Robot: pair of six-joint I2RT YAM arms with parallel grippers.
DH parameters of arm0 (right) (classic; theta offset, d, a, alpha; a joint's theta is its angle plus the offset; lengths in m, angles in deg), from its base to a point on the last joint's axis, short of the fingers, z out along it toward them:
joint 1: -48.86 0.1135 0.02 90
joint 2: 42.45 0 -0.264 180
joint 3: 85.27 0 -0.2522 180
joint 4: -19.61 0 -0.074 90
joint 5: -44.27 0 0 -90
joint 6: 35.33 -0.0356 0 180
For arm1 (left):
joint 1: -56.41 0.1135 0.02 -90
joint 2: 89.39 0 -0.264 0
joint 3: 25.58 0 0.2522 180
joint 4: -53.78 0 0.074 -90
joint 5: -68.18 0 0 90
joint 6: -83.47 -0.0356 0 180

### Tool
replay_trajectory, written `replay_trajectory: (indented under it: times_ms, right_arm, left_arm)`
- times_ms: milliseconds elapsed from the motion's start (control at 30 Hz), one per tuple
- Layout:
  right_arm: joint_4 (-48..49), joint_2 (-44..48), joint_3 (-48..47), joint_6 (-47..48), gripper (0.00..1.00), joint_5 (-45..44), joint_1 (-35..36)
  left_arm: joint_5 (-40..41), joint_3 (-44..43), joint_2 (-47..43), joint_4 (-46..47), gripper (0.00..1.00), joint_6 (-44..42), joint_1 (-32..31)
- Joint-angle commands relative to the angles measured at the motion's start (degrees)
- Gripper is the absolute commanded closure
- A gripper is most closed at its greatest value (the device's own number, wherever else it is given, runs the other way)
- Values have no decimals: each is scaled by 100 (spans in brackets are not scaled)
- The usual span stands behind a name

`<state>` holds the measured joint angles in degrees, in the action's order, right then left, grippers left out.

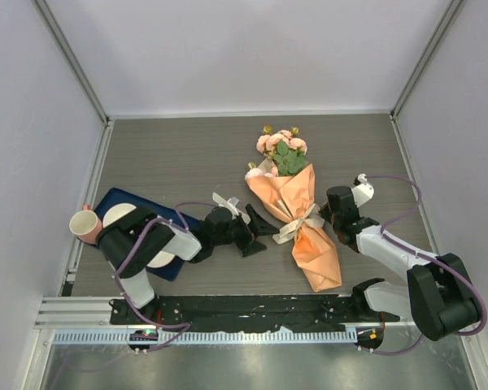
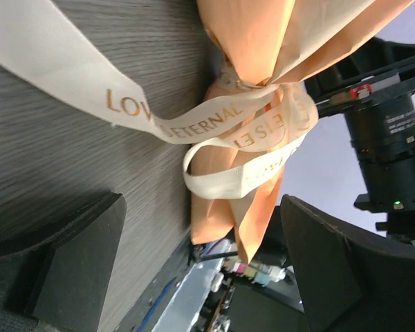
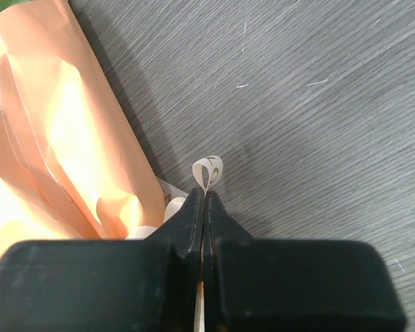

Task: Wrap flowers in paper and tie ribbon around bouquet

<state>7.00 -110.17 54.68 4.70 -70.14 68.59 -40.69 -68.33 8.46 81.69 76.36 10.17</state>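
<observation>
The bouquet lies on the table, with pink flowers (image 1: pixel 281 148) poking out of a cone of orange paper (image 1: pixel 307 213). A cream ribbon (image 1: pixel 297 228) printed in gold is knotted round the cone's waist. In the left wrist view the ribbon (image 2: pixel 194 130) runs from the knot out to the upper left. My left gripper (image 1: pixel 260 233) stands wide open just left of the cone; nothing lies between its fingers (image 2: pixel 76 266). My right gripper (image 3: pixel 204 198), on the cone's right side, is shut on a fold of ribbon (image 3: pixel 209 170), beside the paper (image 3: pixel 55 138).
A dark blue tray (image 1: pixel 118 197) holding white dishes sits at the near left under my left arm, with a pink cup (image 1: pixel 84 224) at its left edge. A metal rail (image 1: pixel 252 333) runs along the table's near edge.
</observation>
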Motion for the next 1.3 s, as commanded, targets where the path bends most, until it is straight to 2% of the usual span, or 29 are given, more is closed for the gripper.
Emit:
replay_trajectory:
  times_ms: [0, 100, 167, 333, 367, 500, 533, 733, 867, 967, 1000, 1033, 1067, 1133, 1233, 1267]
  right_arm:
    - [61, 163, -166, 146, 100, 58, 14]
    - [61, 215, -175, 163, 100, 50, 14]
    - [44, 225, -167, 155, 100, 32, 14]
    - [35, 172, -184, 102, 100, 23, 14]
    - [9, 154, -210, 102, 100, 32, 14]
    - [0, 154, -219, 111, 100, 15, 14]
    - [0, 154, -219, 102, 100, 23, 14]
    - [35, 49, -193, 49, 100, 58, 14]
    - [35, -13, -193, 5, 100, 58, 14]
    - [0, -74, -210, -47, 100, -38, 5]
    - [-27, -83, -211, -126, 100, -169, 14]
    - [-62, -100, -219, -153, 100, -222, 14]
    - [-79, -135, -237, -188, 100, -310, 14]
    - [-262, -188, -263, -354, 100, -590, 14]
    - [-580, -329, -351, -748, 100, -959, 14]
    - [-668, -364, -360, -820, 100, -1005, 14]
  left_arm:
    - [673, -10, 506, 1800, 0, 1115, -324]
    - [894, 25, 885, 2256, 1, 1168, -395]
    - [955, -18, 1210, 2871, 5, 1220, -447]
    - [964, -203, 1746, 3443, 16, 1422, -570]
    - [999, -151, 1869, 3566, 18, 1457, -570]
    - [1000, -63, 1984, 3936, 42, 1511, -579]
    - [1000, -36, 1993, 3989, 44, 1493, -588]
    - [833, 60, 2019, 4244, 49, 1493, -632]
    - [876, 78, 2151, 4498, 64, 1554, -650]
    - [780, -18, 2301, 4692, 82, 1616, -641]
    - [771, -36, 2283, 4692, 95, 1581, -641]
    - [719, -19, 2257, 4623, 100, 1598, -615]
    - [631, -1, 2213, 4152, 100, 1912, -510]
    - [656, 139, 2091, 4043, 100, 1793, -422]
    - [639, 298, 1371, 2447, 100, 1302, -202]
    - [631, 289, 978, 1529, 100, 1152, -71]
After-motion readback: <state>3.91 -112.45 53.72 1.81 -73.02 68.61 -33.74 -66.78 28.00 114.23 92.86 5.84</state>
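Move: The left hand, wide open and pointing right, has the white ribbon's near loop about 4 cm to its right and 1 cm ahead, slightly below. The knot at the bouquet's waist is roughly 9 cm right and 5 cm ahead; the paper foot lies some 13 cm right and 8 cm back, the loose ribbon tail about 6 cm ahead and 5 cm left on the table. From the right hand the knot is around 7 cm left and 5 cm back. The left hand reaches about 4 cm to the right and a little forward towards the knot, its fingers tilting up some 15 degrees nearer to level, then sinks about 2 cm while they go from wide open to shut, pinching the ribbon at the near loop, and finally it eases about a centimetre back left. The right hand keeps the opposite ribbon loop pinched between shut fingertips and stays almost in place, sinking and shifting right by only about a centimetre late on. ##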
